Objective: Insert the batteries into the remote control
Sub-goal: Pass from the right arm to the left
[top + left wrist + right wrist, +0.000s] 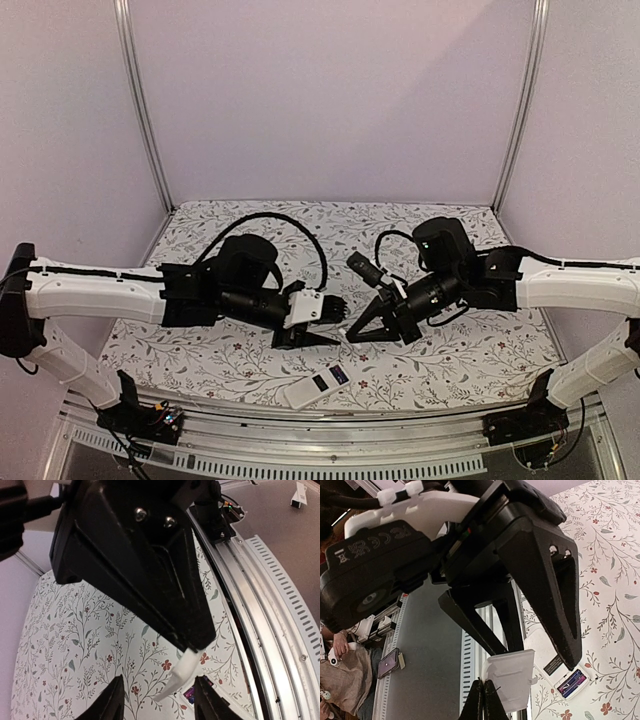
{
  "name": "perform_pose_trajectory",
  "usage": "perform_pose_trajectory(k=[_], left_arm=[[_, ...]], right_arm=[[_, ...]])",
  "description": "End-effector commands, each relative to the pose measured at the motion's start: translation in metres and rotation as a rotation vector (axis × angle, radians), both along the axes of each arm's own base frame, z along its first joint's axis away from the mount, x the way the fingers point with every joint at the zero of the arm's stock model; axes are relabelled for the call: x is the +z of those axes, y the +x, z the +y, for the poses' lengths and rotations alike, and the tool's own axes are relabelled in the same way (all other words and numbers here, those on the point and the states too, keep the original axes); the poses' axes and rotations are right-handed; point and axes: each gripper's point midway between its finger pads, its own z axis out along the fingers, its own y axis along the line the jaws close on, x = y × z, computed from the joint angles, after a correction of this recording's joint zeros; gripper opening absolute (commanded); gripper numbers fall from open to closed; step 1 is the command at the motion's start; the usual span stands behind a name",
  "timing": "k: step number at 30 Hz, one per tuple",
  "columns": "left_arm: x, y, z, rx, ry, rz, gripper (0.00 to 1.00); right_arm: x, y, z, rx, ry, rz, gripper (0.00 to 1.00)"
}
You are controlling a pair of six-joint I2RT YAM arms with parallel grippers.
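Observation:
The white remote control (318, 384) lies back-up near the table's front edge. Its compartment is uncovered, and the batteries (572, 681) lie inside it, showing purple-blue. Above the remote, my right gripper (484, 700) is shut on one corner of a loose white battery cover (512, 677) and holds it in the air. In the left wrist view the cover (182, 672) sticks out of the right gripper's tip and hangs between the fingers of my left gripper (159, 690). That gripper stands open around the cover and is not touching it. In the top view the tips of the left gripper (335, 338) and right gripper (352, 333) meet mid-table.
The floral tablecloth (460, 350) covers the table. A slotted metal rail (330, 462) runs along the near edge just past the remote. Both arm bases sit at the front corners. Purple walls close off the back and sides.

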Motion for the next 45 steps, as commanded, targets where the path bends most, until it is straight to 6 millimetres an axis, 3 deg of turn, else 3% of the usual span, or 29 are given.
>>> perform_pose_trajectory(k=[1, 6, 18, 25, 32, 35, 37, 40, 45], left_arm=[[0.007, 0.007, -0.003, 0.008, -0.02, -0.017, 0.45], [0.011, 0.004, -0.003, -0.001, -0.033, -0.014, 0.33], [0.016, -0.011, -0.005, -0.06, -0.048, 0.001, 0.34], [0.015, -0.013, -0.005, -0.063, -0.046, 0.01, 0.26], [0.013, -0.012, -0.004, -0.052, -0.038, 0.024, 0.01], [0.011, -0.014, -0.003, -0.05, -0.026, 0.039, 0.0], [0.011, -0.011, -0.003, -0.022, -0.02, 0.057, 0.0], [0.008, -0.004, -0.002, 0.047, 0.012, 0.106, 0.0], [0.001, 0.001, -0.002, 0.143, 0.096, 0.236, 0.0]], right_arm=[[0.01, -0.003, 0.003, 0.025, 0.021, -0.02, 0.0], [0.01, -0.003, 0.003, 0.028, 0.02, -0.021, 0.0], [0.008, -0.001, 0.005, 0.031, 0.011, -0.021, 0.0], [0.005, -0.001, 0.006, 0.033, 0.001, -0.015, 0.0], [0.004, 0.001, 0.007, 0.028, -0.006, -0.016, 0.0], [0.002, 0.003, 0.006, 0.014, -0.019, -0.023, 0.0], [-0.001, 0.009, 0.005, -0.022, -0.045, -0.046, 0.08], [-0.006, 0.021, -0.003, -0.083, -0.102, -0.12, 0.32], [0.007, 0.028, -0.014, -0.094, -0.09, -0.325, 0.43]])
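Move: The battery cover is in the right fingertips, its free end already reaching between the left hand's half-open fingers. Its middle lies about 2 cm right of the left hand point, 1 cm back and 1 cm above. From the right hand, the left fingertips are some 4 cm left, 2 cm ahead and 2 cm lower. The remote control lies about 16 cm below the left hand, 6 cm back and 3 cm to its left. The battery cover is held nearly still by the right hand while the left fingers close on its free end in two steps, the left hand easing back about 1.5 cm and then mostly returning. Once pinched there, the right fingers open partway and the right hand draws off forward about 2 cm and down 1 cm, tilting some 10 degrees. ##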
